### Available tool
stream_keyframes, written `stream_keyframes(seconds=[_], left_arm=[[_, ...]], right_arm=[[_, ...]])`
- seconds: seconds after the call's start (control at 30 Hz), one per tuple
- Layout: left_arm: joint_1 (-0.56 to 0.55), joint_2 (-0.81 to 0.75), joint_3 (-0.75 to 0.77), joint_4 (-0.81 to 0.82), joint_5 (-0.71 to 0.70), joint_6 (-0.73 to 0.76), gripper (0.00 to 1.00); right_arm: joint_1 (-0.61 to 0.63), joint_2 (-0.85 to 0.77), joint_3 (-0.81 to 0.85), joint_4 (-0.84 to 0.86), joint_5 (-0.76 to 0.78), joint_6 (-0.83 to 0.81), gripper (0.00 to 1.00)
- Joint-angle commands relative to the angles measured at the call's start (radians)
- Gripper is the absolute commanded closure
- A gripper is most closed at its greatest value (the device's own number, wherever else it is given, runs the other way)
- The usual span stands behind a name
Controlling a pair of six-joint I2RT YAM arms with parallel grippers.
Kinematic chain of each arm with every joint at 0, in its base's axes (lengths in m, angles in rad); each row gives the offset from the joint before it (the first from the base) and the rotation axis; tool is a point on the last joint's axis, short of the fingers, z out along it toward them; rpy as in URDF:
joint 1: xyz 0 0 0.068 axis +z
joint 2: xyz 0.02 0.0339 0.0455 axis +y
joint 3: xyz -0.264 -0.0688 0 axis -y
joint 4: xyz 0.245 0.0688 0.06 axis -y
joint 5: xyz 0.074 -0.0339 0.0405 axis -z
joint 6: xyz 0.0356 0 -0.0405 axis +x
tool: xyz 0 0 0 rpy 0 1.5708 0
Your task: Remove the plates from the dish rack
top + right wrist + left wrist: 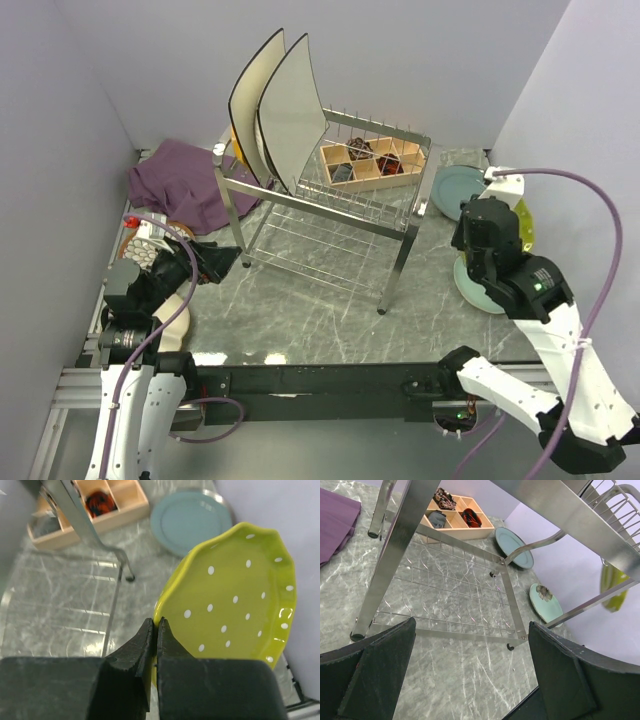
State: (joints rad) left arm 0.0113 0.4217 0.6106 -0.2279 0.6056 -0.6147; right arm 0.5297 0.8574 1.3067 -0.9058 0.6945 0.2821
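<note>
The silver dish rack (330, 215) stands mid-table on tall legs. Two large cream square plates (292, 115) stand upright in its back left corner. My right gripper (156, 626) is shut on the rim of a yellow-green plate with white dots (235, 605), held above the table to the right of the rack. Below it a teal-grey plate (187, 522) and a mint plate with a flower (545, 602) lie on the table. My left gripper (472, 630) is open and holds nothing, raised at the rack's front left, pointing under it.
A wooden compartment box (372, 163) sits on the table behind the rack. A purple cloth (180, 180) lies at the back left. A patterned plate (143, 248) lies by the left arm. Grey walls close in both sides.
</note>
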Motion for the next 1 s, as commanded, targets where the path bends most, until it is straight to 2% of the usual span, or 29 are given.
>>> stream_keyframes(seconds=[0.0, 0.23, 0.4, 0.63, 0.97], left_arm=[[-0.002, -0.008, 0.002, 0.042, 0.016, 0.0, 0.01], [-0.001, -0.004, 0.005, 0.041, 0.006, 0.001, 0.0], [-0.002, 0.0, 0.006, 0.036, 0.006, 0.003, 0.0], [-0.001, 0.002, 0.008, 0.036, -0.003, 0.003, 0.01], [-0.001, 0.005, 0.008, 0.029, -0.012, 0.004, 0.0]], right_arm=[[-0.066, -0.026, -0.075, 0.152, -0.122, 0.011, 1.0], [-0.115, -0.061, -0.26, 0.284, -0.254, 0.072, 1.0], [-0.125, -0.08, -0.365, 0.358, -0.285, 0.092, 1.0], [-0.132, -0.109, -0.46, 0.462, -0.385, 0.118, 1.0], [-0.146, -0.09, -0.561, 0.553, -0.431, 0.155, 1.0]])
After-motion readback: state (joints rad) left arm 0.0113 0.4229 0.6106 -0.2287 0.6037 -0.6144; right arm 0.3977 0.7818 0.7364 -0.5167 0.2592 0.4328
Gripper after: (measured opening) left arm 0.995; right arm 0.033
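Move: The right hand already pinches the green plate high over the table. The bare patch it is being taken to lies about 33 cm below, some 5 cm ahead and 2 cm to the left. The rack's near right foot stands roughly 16 cm left and 3 cm ahead of this hand, the light green plate about 15 cm right and 12 cm ahead. From the left hand, that patch is some 62 cm right, 8 cm ahead and 27 cm below. Downward, fast at first and then slowing, the right hand lowers the green plate about 16 cm towards the bare table between the rack and the light green plate, drifting some 6 cm left towards the rack's side. The wrist rolls its left side up about 15 degrees, tipping down and turning counter-clockwise slightly; the shut fingers keep their pinch on the plate's rim. ##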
